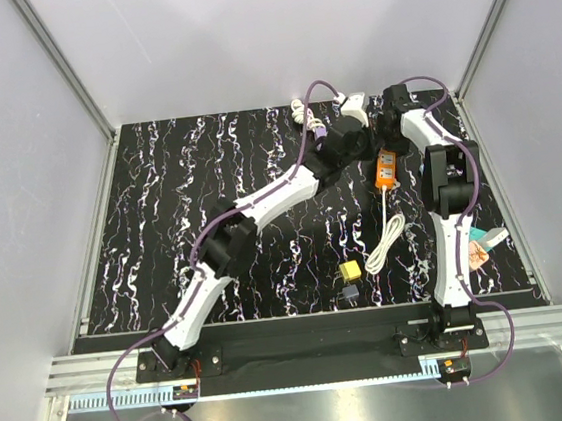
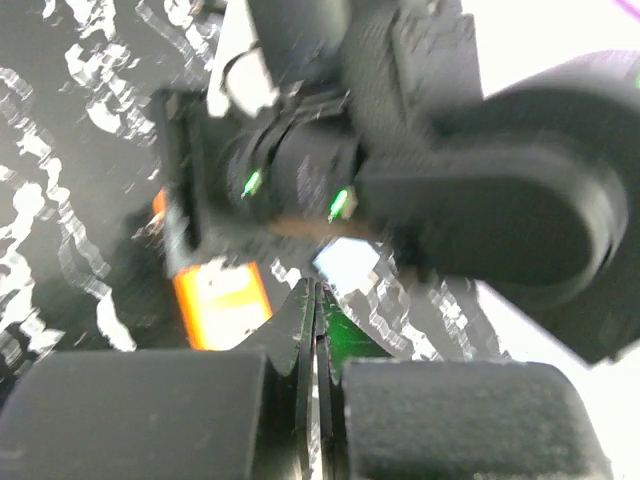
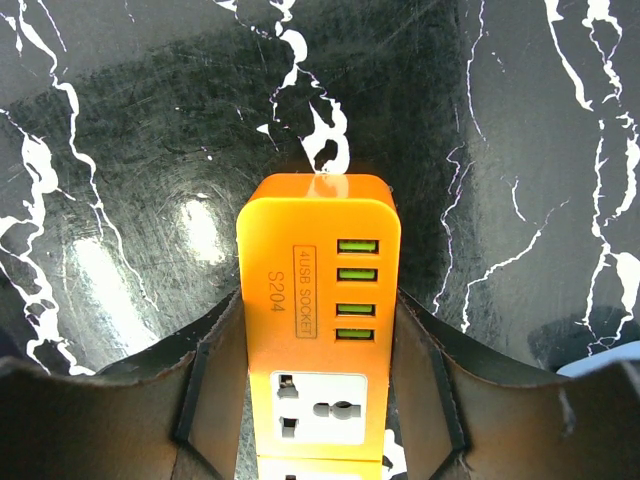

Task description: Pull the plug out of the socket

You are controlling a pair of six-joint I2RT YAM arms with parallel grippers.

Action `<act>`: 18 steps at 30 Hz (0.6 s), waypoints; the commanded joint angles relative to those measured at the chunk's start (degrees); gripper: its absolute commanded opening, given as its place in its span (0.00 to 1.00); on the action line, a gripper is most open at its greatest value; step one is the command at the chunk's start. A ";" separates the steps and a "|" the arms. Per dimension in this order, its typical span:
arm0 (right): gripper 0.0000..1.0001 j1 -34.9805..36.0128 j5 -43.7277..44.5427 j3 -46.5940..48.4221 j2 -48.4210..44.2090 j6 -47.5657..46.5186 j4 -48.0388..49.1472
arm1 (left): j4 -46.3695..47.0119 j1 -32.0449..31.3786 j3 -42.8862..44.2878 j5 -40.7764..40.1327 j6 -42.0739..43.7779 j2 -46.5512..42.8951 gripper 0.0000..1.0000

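Observation:
The orange socket strip (image 3: 318,300) lies on the black marbled table (image 3: 120,150), and my right gripper (image 3: 320,300) is shut on its two long sides. Its green USB ports and the white outlet that shows have nothing in them. From above, the socket strip (image 1: 387,169) sits at the back right under my right gripper (image 1: 389,144). A purple plug (image 1: 352,110) lies to the back left of it near the back wall, apart from the strip. My left gripper (image 1: 351,144) hovers just left of the strip. In the left wrist view, the left gripper (image 2: 318,292) is shut on nothing, with the strip (image 2: 220,300) ahead.
A coiled white cord (image 1: 301,114) rests at the back by the plug. The strip's white cable (image 1: 386,244) loops toward the front. A yellow cube (image 1: 350,269) and a grey cube (image 1: 350,291) sit near the front. Small teal and pink items (image 1: 486,245) lie at the right edge.

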 commanded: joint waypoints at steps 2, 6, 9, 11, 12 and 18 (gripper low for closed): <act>0.07 -0.94 -5.23 -0.65 -0.19 0.14 -0.28 | 4.53 -0.01 -10.56 -0.62 4.90 -11.25 0.00; 0.30 -1.03 -8.15 -0.56 -0.99 -0.30 0.78 | 4.80 0.17 -21.04 -0.44 8.86 -19.76 0.00; 0.53 -1.03 -7.36 -0.12 -2.12 -0.39 0.78 | 5.76 0.34 -31.05 0.26 11.14 -26.61 0.09; 0.72 -1.03 -7.27 -0.12 -3.01 -0.56 0.87 | 6.99 0.34 -38.70 0.78 12.64 -29.88 0.16; 0.77 -0.94 -7.19 -0.12 -3.62 -0.39 1.04 | 7.61 0.34 -41.16 0.79 12.90 -32.85 0.21; 1.00 -0.94 -6.57 1.02 -6.87 1.45 0.25 | 14.64 0.78 -58.84 1.05 14.05 -41.22 0.34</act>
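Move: The left hand is shut and empty, with the orange socket about 7 cm to its right, 5 cm ahead and some 18 cm below. The purple socket lies roughly 10 cm to its left and 8 cm farther out than the hand. The right hand still grips the orange socket, whose middle is about 5 cm back from its finger pads; the pulled-off light-blue plug lies about 10 cm to that hand's right and 4 cm back. Sweep the left gripper left and back, away from the orange socket, about 17 cm at nearly the same height, rolling the wrist some 15 degrees and opening the fingers to about a third late in the sweep. Keep the right hand in place around the socket, then spread its fingers from half open to fully open so both pads come free of the socket's sides. ##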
